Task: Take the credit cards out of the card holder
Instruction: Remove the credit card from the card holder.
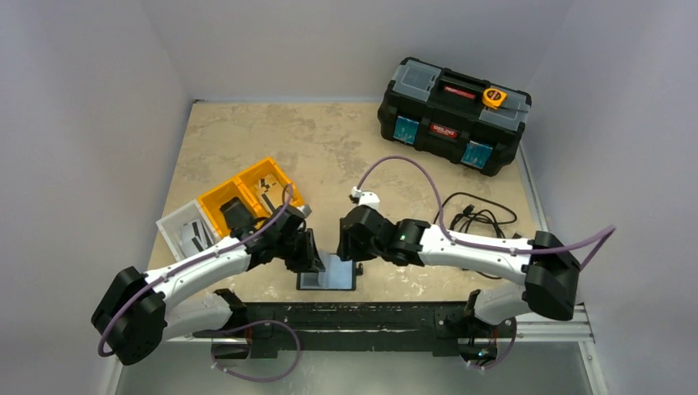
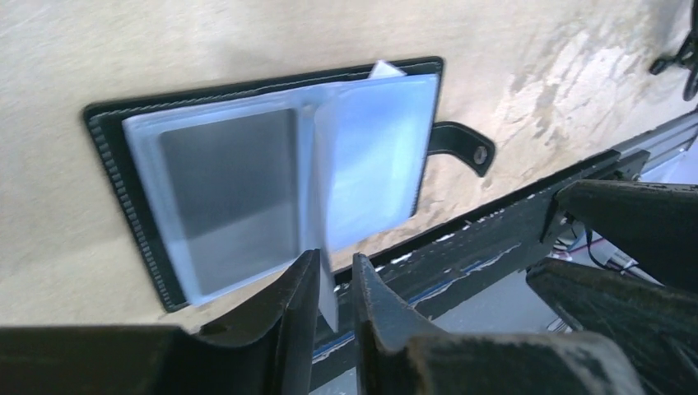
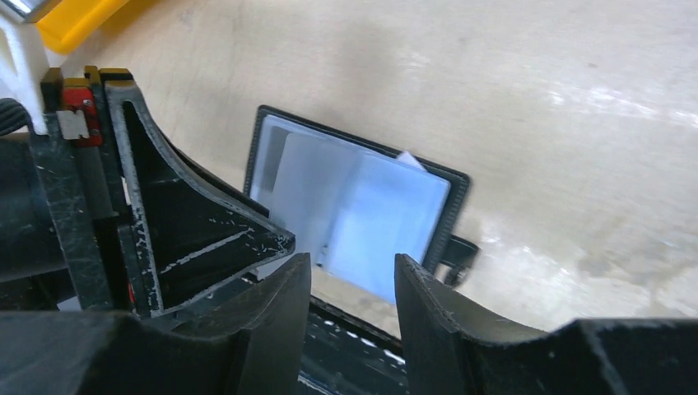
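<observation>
The card holder (image 1: 328,276) lies open on the table by its near edge, black rim (image 2: 107,123) up, with glossy clear pockets inside. A grey credit card (image 2: 226,185) shows through the left pocket. One clear pocket leaf (image 2: 374,156) stands lifted. Its lower edge sits in the narrow gap of my left gripper (image 2: 336,276) and rests against one finger only. That gripper (image 1: 313,255) hangs over the holder's left end. My right gripper (image 3: 352,276) hovers open above the holder (image 3: 444,222) with nothing between its fingers. It (image 1: 347,245) faces the left one.
Orange bins (image 1: 247,193) and a white bin (image 1: 188,230) stand behind the left arm. A black toolbox (image 1: 453,115) sits at the back right. A black cable (image 1: 477,218) lies coiled right of centre. The black base rail (image 1: 370,313) runs just below the holder.
</observation>
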Robot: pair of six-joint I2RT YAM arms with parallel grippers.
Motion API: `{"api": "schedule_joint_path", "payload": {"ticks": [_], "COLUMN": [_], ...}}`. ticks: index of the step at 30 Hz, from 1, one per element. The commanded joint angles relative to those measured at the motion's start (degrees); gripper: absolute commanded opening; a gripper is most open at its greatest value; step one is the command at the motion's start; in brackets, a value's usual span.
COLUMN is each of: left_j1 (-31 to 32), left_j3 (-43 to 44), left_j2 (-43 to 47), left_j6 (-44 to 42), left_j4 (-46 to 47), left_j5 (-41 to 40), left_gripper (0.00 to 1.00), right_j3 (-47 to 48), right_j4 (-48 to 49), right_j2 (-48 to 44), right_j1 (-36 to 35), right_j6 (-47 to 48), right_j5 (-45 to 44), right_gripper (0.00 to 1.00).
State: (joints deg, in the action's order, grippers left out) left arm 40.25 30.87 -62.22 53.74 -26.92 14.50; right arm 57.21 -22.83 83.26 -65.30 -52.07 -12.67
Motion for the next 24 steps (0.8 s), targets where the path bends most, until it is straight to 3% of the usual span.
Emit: {"api": "schedule_joint_path", "payload": {"ticks": [1, 7, 14, 19, 24], "left_j1": [2.5, 6.3, 6.8, 6.8, 5.1], "left_j3": [5.1, 10.3, 11.7, 13.5, 15.5], "left_j2": [-4.5, -14.4, -22.0, -19.4, -12.3], "left_j6": [1.6, 2.3, 2.9, 1.3, -0.9], "left_j4": [5.3, 8.6, 11.9, 8.3, -1.4], "left_j5": [1.0, 1.3, 2.0, 0.5, -5.9], "left_gripper": [0.23, 0.39, 0.43, 0.45, 0.49], "right_j3": [-4.6, -8.0, -9.9, -9.5, -7.2], "right_j4": [-2.4, -4.0, -3.8, -2.8, 1.4], "right_j2": [-6.6, -11.2, -12.8, -12.0, -8.2], "right_j1": [1.5, 1.9, 2.0, 2.1, 1.4], "right_j6": [-2.1, -3.8, -4.7, -4.6, -2.8], "right_j5": [-3.5, -4.7, -3.8, -2.6, -0.4], "right_gripper": [0.42, 0.42, 0.41, 0.41, 0.40]}}
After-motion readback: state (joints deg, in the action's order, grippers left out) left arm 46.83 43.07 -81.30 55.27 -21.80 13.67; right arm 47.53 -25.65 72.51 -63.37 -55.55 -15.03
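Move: The card holder lies open below both hands; its right page, the left hand's goal, is centred some 6 cm right of that hand, 1 cm back and 4 cm below. The left page sits about 3 cm left and 1 cm back of the left hand, the clasp strap 11 cm right and level. From the right hand, the right page is about 1 cm left, 3 cm back and 10 cm down. Opening, the left hand sweeps about 6 cm right over the right page, dips, rises; the right hand retreats rightwards. ##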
